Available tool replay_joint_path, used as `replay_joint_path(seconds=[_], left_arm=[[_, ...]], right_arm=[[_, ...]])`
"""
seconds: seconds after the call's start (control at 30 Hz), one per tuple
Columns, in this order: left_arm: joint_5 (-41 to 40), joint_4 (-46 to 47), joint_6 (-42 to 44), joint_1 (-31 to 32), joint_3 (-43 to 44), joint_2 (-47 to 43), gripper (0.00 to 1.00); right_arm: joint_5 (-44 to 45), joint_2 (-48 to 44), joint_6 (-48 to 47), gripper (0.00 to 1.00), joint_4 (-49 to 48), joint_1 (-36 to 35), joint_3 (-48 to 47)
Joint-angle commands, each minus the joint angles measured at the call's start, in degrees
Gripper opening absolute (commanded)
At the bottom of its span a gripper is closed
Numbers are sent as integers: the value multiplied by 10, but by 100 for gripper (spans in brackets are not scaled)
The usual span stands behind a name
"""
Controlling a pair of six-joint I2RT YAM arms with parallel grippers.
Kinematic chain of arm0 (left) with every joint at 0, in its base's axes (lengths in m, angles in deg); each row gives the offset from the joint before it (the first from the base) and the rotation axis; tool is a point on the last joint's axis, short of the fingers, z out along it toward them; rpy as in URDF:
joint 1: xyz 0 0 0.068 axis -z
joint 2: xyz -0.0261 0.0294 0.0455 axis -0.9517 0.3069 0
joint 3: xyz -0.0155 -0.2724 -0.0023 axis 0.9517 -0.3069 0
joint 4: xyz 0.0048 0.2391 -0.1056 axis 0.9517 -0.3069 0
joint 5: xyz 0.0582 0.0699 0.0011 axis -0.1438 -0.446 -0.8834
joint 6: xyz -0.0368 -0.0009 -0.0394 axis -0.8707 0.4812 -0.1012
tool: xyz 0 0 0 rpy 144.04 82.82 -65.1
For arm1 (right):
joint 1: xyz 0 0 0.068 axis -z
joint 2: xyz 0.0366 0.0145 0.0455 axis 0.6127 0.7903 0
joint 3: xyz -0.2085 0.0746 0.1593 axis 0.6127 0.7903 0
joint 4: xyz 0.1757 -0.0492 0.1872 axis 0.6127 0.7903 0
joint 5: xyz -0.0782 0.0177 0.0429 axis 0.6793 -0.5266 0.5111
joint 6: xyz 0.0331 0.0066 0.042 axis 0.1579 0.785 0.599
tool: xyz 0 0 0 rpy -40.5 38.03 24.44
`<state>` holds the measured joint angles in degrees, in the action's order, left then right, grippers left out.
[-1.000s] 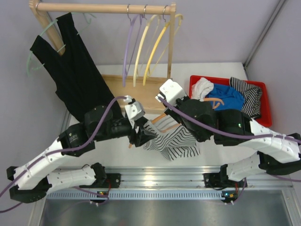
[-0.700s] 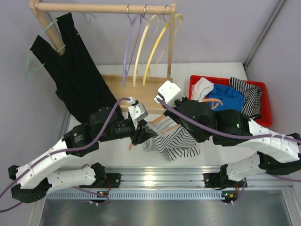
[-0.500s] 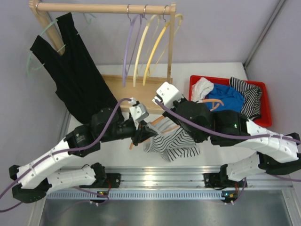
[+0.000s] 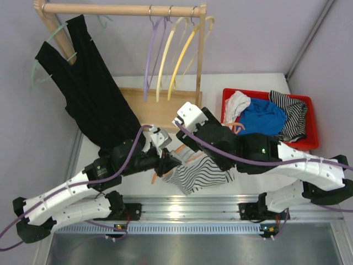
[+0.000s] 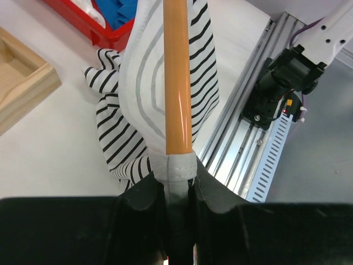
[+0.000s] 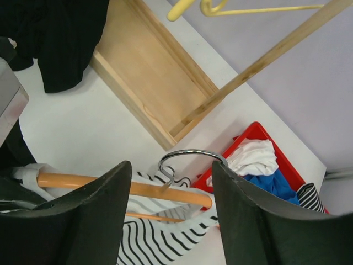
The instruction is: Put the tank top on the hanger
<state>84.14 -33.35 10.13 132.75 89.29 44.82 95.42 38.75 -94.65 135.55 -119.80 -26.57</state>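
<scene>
The white, black-striped tank top hangs bunched over the table between the two arms. The orange hanger runs through it, one strap hem pulled over the arm's end. My left gripper is shut on that hem with the hanger arm inside it, and it shows from above as the left gripper. My right gripper is open, its fingers standing wide on either side of the hanger's metal hook. Below the hook lie the orange bar and striped fabric.
A wooden rack stands at the back with a black top, a purple hanger and yellow hangers; its wooden base lies just behind the grippers. A red bin of clothes sits at right. An aluminium rail runs along the near edge.
The left gripper closed on the strap hem and hanger end. The right gripper opened off the hook. Both arms and the garment shifted slightly down.
</scene>
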Motion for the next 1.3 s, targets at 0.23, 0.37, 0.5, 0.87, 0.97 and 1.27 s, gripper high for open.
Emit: replay_joint_path(seconds=[0.23,0.37,0.5,0.87,0.97,1.27], left_arm=[[-100,125,-78,0,-93,-65,0],[-146,133,-106,0,-135,-91,0],[-192,132,-119,0,-164,-114,0],[-244,128,-145,-53,-191,-57,0],[-162,142,-148,-149,-184,-41,0],[-19,106,-98,-374,-96,-6,0]], right_arm=[[13,-11,42,81,-48,-9,41],[22,-36,71,90,-56,-9,46],[25,-65,86,95,-63,-9,53],[25,-138,122,96,-51,-9,80],[22,-152,129,96,-42,-9,89],[17,-185,146,96,-25,-9,109]])
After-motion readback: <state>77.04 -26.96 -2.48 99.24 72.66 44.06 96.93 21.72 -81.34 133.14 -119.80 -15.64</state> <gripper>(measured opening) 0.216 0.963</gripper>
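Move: The left gripper already pinches the orange hanger with a striped strap over it. The rack's base is about 40 cm ahead, 16 cm left and 25 cm below this hand. The rail is some 38 cm ahead, 18 cm left and 30 cm above. The black tank top hangs about 30 cm ahead and 28 cm left, near hand height. The hanger's hook is right at the opening right fingertips, about 2 cm ahead and 2 cm below. Bring the left gripper down about 11 cm, easing forward and left, then sweep it faster forward-left towards the rack, turning some 45 degrees counter-clockwise and keeping its pinch on hanger and strap. Meanwhile finish opening the right fingers wide, dip 2 cm, then draw back right about 7 cm, rolling some 20 degrees, clear of the hook. ##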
